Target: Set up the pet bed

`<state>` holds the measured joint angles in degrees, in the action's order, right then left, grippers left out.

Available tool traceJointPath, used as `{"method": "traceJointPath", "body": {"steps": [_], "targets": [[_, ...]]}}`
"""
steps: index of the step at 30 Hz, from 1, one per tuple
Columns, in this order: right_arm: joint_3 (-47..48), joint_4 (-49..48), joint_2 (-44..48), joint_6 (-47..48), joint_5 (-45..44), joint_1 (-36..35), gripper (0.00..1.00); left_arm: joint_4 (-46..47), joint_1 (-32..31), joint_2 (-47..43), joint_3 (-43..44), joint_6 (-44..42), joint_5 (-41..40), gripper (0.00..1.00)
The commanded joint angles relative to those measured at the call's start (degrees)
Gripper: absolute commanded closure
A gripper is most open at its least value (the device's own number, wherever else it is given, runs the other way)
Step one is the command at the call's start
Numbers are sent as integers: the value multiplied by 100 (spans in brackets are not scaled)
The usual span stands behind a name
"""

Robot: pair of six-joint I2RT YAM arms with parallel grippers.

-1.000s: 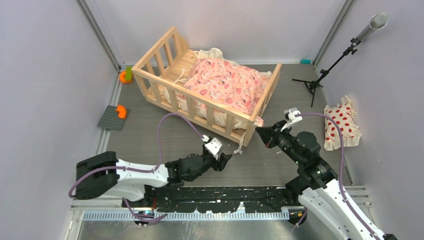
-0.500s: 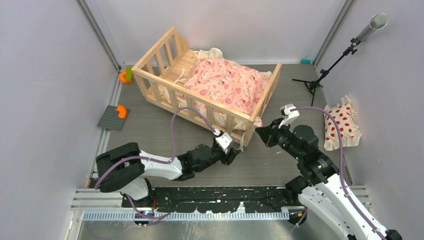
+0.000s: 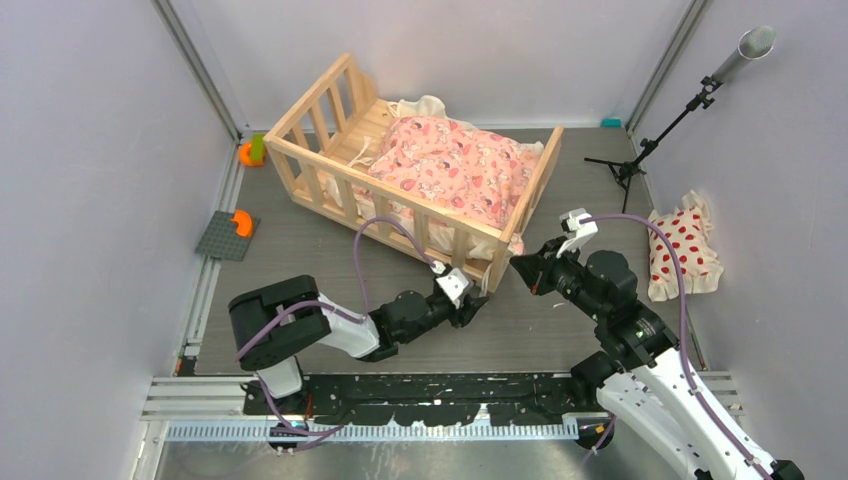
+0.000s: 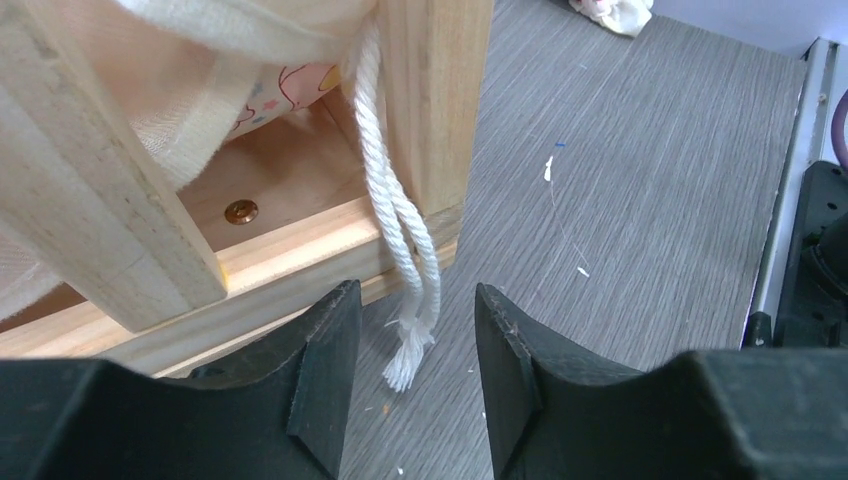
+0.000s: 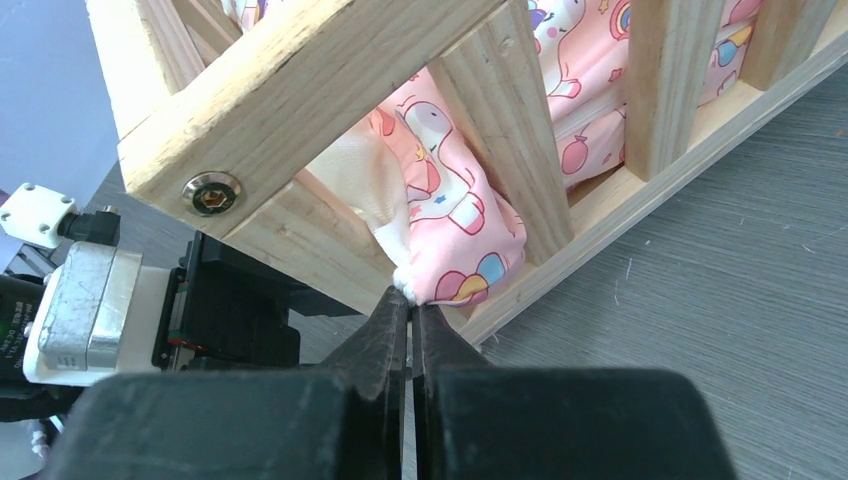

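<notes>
The pet bed (image 3: 380,188), a light wooden slatted frame, stands at the back of the table with a pink cartoon-print cushion (image 3: 455,165) lying in it. A cream rope tie (image 4: 405,250) hangs down beside the bed's near right corner post (image 4: 435,100). My left gripper (image 4: 415,293) is open, low on the table, and the tie's frayed end hangs between its jaws without touching them. In the top view it (image 3: 478,300) sits just in front of that corner. My right gripper (image 5: 411,300) is shut, pinching the cushion's corner (image 5: 450,250) that pokes out between the end slats.
A white pillow with red dots (image 3: 683,248) lies at the right wall. A black tripod stand (image 3: 640,160) rises behind it. A grey plate with an orange piece (image 3: 228,235) and an orange-green toy (image 3: 252,152) sit at the left. Walls close in on three sides.
My left arm has reached right and forward to the bed's near right corner, around the hanging tie, and its jaws have narrowed a little. The right gripper has hardly moved.
</notes>
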<state>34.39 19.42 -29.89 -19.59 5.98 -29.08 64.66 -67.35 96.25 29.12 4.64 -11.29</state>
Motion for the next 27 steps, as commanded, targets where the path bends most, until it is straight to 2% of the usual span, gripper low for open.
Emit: {"method": "traceJointPath", "body": {"steps": [1, 6, 15, 18, 21, 23, 27], "targets": [[164, -67, 40, 83, 116, 6, 99, 936, 170, 225, 233, 158, 49, 54], [155, -53, 45, 68, 149, 2, 99, 1110, 236, 387, 326, 251, 200, 56], [133, 0, 77, 35, 162, 7, 99, 1127, 249, 604, 584, 424, 303, 67], [137, 29, 89, 33, 160, 12, 99, 1127, 250, 674, 661, 495, 315, 75], [146, 66, 100, 41, 139, 7, 99, 1128, 249, 709, 700, 527, 364, 90], [159, 100, 113, 50, 110, 7, 99, 1130, 249, 714, 696, 537, 349, 97], [189, 177, 126, 81, 23, 3, 99, 1145, 250, 607, 574, 533, 303, 100]]}}
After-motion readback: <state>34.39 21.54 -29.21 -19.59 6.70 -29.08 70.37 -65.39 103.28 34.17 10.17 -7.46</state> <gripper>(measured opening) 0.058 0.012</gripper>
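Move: The white rope hangs down the front of the crib's corner post, between the left hand's half-open fingers and the post: its middle is about 1 cm ahead of that hand, 3 cm to the right and 2 cm above. The corner post is some 3 cm ahead, 5 cm right and 6 cm higher. The pink cloth corner sits about 4 cm ahead, 7 cm right and 7 cm up. From the right hand, the rope is roughly 2 cm back, 4 cm left and 6 cm below. The rope's dangling lower part is taken between the left fingertips: the left hand eases about 3 cm, mostly to the right and a little forward, towards the foot of the corner post, and its half-open fingers close to pinch the rope. The right hand stays almost in place, keeping its pinch on the pink cloth corner by the post. ##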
